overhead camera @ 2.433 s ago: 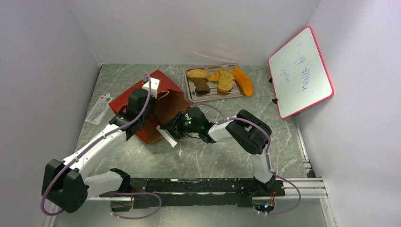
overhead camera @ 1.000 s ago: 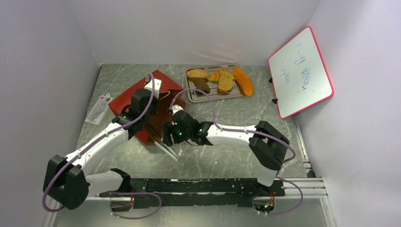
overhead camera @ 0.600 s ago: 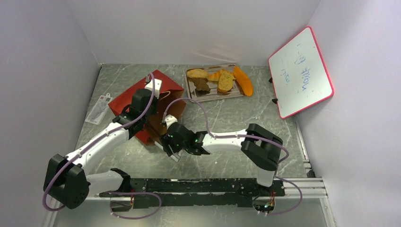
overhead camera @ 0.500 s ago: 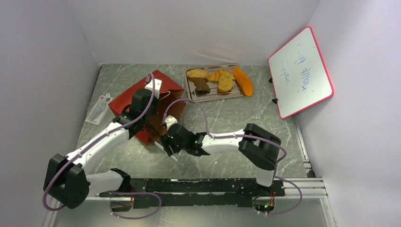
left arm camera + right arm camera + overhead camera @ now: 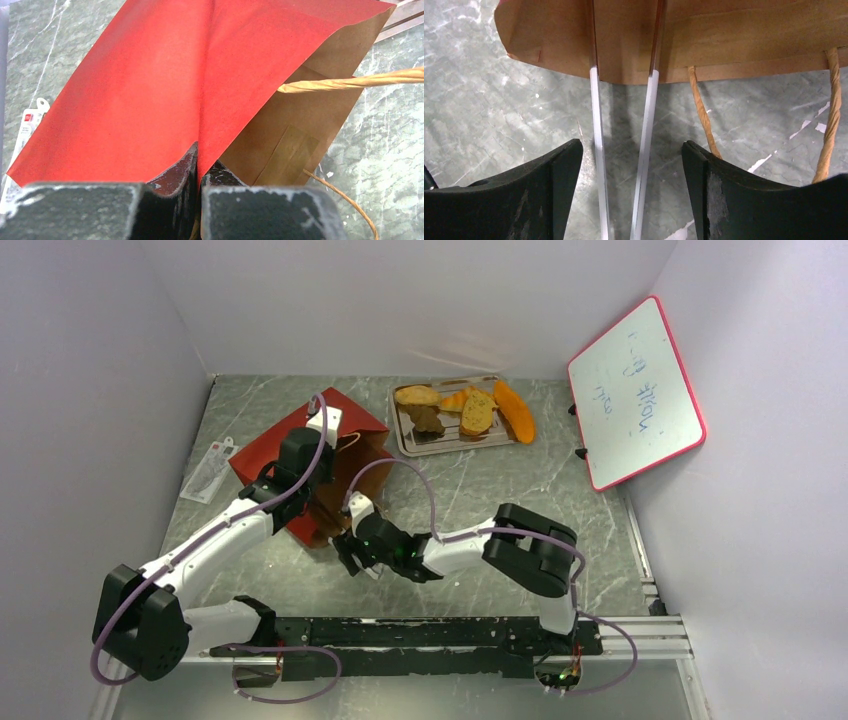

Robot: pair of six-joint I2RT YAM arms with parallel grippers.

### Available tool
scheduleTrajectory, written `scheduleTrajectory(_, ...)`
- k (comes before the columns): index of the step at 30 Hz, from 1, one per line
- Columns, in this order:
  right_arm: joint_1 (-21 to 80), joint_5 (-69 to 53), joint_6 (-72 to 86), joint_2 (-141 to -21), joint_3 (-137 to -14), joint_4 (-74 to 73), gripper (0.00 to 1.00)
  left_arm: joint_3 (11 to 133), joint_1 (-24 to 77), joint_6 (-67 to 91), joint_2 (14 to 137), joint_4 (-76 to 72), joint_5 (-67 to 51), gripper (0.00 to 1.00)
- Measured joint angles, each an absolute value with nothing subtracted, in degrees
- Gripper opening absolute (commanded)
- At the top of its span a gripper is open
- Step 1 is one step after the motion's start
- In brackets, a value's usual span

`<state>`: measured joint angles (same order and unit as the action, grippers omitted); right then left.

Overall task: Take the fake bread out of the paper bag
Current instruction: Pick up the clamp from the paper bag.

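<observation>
The red paper bag lies on its side, its brown mouth facing right. My left gripper is shut on the bag's red side edge. My right gripper hovers open just in front of the mouth. Two thin white strips stick out of the bag and run between its fingers without touching them. The fake bread sits on the silver tray: a roll, a toast slice and an orange crescent at its right edge.
A red-framed whiteboard leans on the right wall. A white packet lies left of the bag. The bag's cord handles trail onto the marble table beside my right fingers.
My right gripper has drawn back from the bag's mouth toward the near edge and its jaws have widened. The left gripper keeps its hold on the bag.
</observation>
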<state>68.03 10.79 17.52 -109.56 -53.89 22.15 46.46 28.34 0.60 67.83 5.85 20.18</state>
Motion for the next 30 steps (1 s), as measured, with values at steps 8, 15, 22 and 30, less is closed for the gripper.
scheduleTrajectory(8, 69.4, 14.0, 16.5, -112.4, -53.1, 29.7, 0.67, 46.5, 28.3, 0.9, 68.1, 5.8, 20.2, 0.07)
scheduleTrajectory(15, 70.4, 17.3, 16.0, -113.3, -51.5, 34.5, 0.59, 46.5, 28.3, 1.1, 68.1, 5.8, 20.2, 0.07)
scheduleTrajectory(22, 71.4, 20.3, 15.1, -115.0, -51.3, 37.8, 0.42, 46.5, 28.3, 1.4, 68.1, 5.8, 20.2, 0.07)
scheduleTrajectory(30, 71.8, 21.5, 14.8, -115.4, -51.4, 38.4, 0.29, 46.5, 28.3, 1.5, 68.1, 5.9, 20.2, 0.07)
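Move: The clamp lies slantwise with its jaws inside the bag's mouth and its white handles already between the right hand's open fingers, its middle about 4 cm ahead, 4 cm left and 1 cm lower. The paper bag's middle stands some 17 cm ahead and 5 cm left of the right hand, and the lower rope handle 8 cm ahead and 7 cm right. From the left hand the clamp is about 11 cm back, 3 cm right and 15 cm down. The clamp's two white handles are taken between the right fingers, which close from wide to about a third open and pinch them from both sides. Meanwhile the right hand edges about 1.5 cm left and slightly forward, towards the bag's mouth, its fingertips tipping up some 10 degrees. The left hand stays put, still holding the bag's rim. ##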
